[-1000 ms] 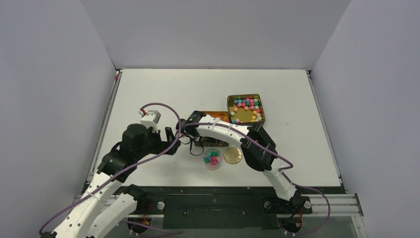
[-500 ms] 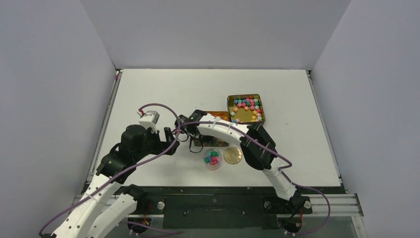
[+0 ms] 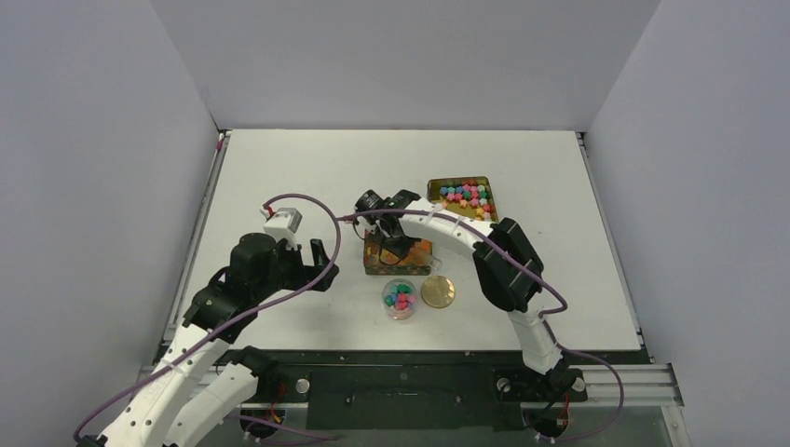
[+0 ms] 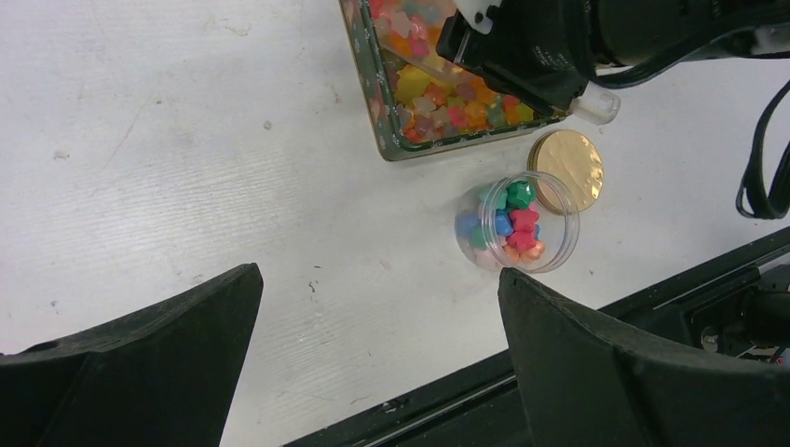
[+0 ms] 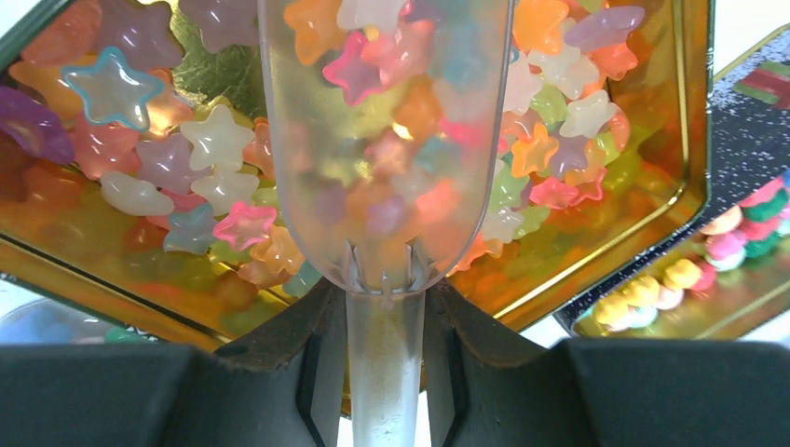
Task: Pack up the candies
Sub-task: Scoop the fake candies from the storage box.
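Glossy translucent star candies (image 5: 186, 158) fill a gold tin (image 3: 373, 264) at mid-table. My right gripper (image 5: 384, 345) is shut on the handle of a clear plastic scoop (image 5: 387, 140), whose bowl holds several candies and hangs over that tin. In the top view the right gripper (image 3: 393, 244) sits above the tin. Opaque candies (image 3: 463, 196) lie in a second gold tin (image 3: 431, 197) behind it. A small clear jar (image 4: 519, 223), partly filled with candies, stands next to a flat gold lid (image 4: 566, 169). My left gripper (image 4: 377, 307) is open and empty, left of the jar.
The black front rail (image 4: 466, 391) runs just below the jar. The right arm (image 3: 503, 265) arches over the table right of the jar and lid. Purple cables (image 3: 307, 200) loop above the left wrist. Grey walls enclose the table.
My right gripper with the scoop turned and came down lower over the nearer tin, still hanging over it. The left arm has barely moved.
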Robot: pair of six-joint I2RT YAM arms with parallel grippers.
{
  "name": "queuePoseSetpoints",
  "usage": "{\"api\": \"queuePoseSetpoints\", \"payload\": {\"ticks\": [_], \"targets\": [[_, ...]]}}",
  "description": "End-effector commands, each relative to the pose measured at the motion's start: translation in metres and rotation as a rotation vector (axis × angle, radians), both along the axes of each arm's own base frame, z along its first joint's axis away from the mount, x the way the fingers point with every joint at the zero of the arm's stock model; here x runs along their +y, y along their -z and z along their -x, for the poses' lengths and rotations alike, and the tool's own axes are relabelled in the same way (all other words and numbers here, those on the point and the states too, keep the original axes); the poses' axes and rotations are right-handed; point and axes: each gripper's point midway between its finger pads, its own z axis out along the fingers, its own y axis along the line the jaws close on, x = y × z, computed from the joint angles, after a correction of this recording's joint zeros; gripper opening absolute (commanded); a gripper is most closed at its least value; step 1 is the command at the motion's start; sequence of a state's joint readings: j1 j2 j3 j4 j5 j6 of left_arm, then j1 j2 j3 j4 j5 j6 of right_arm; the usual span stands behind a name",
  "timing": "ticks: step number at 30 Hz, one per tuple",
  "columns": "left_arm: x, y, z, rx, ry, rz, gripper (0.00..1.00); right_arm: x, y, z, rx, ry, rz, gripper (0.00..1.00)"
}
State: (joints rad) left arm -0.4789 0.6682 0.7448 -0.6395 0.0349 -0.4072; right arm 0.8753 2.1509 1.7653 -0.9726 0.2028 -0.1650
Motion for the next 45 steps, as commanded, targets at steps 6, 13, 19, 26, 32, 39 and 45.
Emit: {"api": "queuePoseSetpoints", "payload": {"ticks": [6, 13, 19, 26, 32, 39, 45], "targets": [[-0.01, -0.007, -0.003, -0.021, 0.037, 0.028, 0.96, 0.02, -0.016, -0.011, -0.008, 0.056, -0.309, 0.0], [-0.011, -0.006, -0.003, -0.018, 0.045, 0.028, 0.96, 0.008, -0.035, -0.019, -0.062, 0.085, -0.357, 0.0], [-0.011, -0.004, -0.003, -0.01, 0.049, 0.025, 0.96, -0.008, -0.05, -0.024, -0.114, 0.112, -0.375, 0.0], [-0.012, -0.002, -0.004, -0.004, 0.051, 0.024, 0.96, -0.02, -0.066, -0.019, -0.167, 0.12, -0.397, 0.0], [-0.013, -0.001, -0.004, -0.002, 0.053, 0.023, 0.96, -0.031, -0.08, -0.004, -0.184, 0.137, -0.44, 0.0], [-0.015, 0.0, -0.003, 0.002, 0.063, 0.028, 0.96, -0.04, -0.101, 0.022, -0.202, 0.144, -0.5, 0.0], [-0.015, -0.001, -0.003, -0.002, 0.067, 0.033, 0.96, -0.047, -0.117, 0.054, -0.201, 0.133, -0.528, 0.0]]}}
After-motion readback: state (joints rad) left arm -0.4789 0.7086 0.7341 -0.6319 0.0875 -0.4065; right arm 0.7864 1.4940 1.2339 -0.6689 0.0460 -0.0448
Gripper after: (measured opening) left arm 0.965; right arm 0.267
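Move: Just past the right hand and slightly below it lies the orange box of star candies, its middle about 2 cm ahead, 2 cm left and 4 cm down; the scoop in this hand already reaches into it. From the hand, the round storage jar stands some 10 cm back and 1 cm left, the gold lid 8 cm back and 6 cm right, the box of round candies 9 cm ahead and 11 cm right. From the left hand, the orange box is about 10 cm ahead, 12 cm right and 18 cm below. Tipping the scoop's bowl up under the star candies, the right hand first stays almost in place, its left side rising, then lifts about 10 cm out of the orange box while going some 5 cm right and, towards the end, back. The roll reaches about 25 degrees in all, and the fingers keep their pinch on the handle. ##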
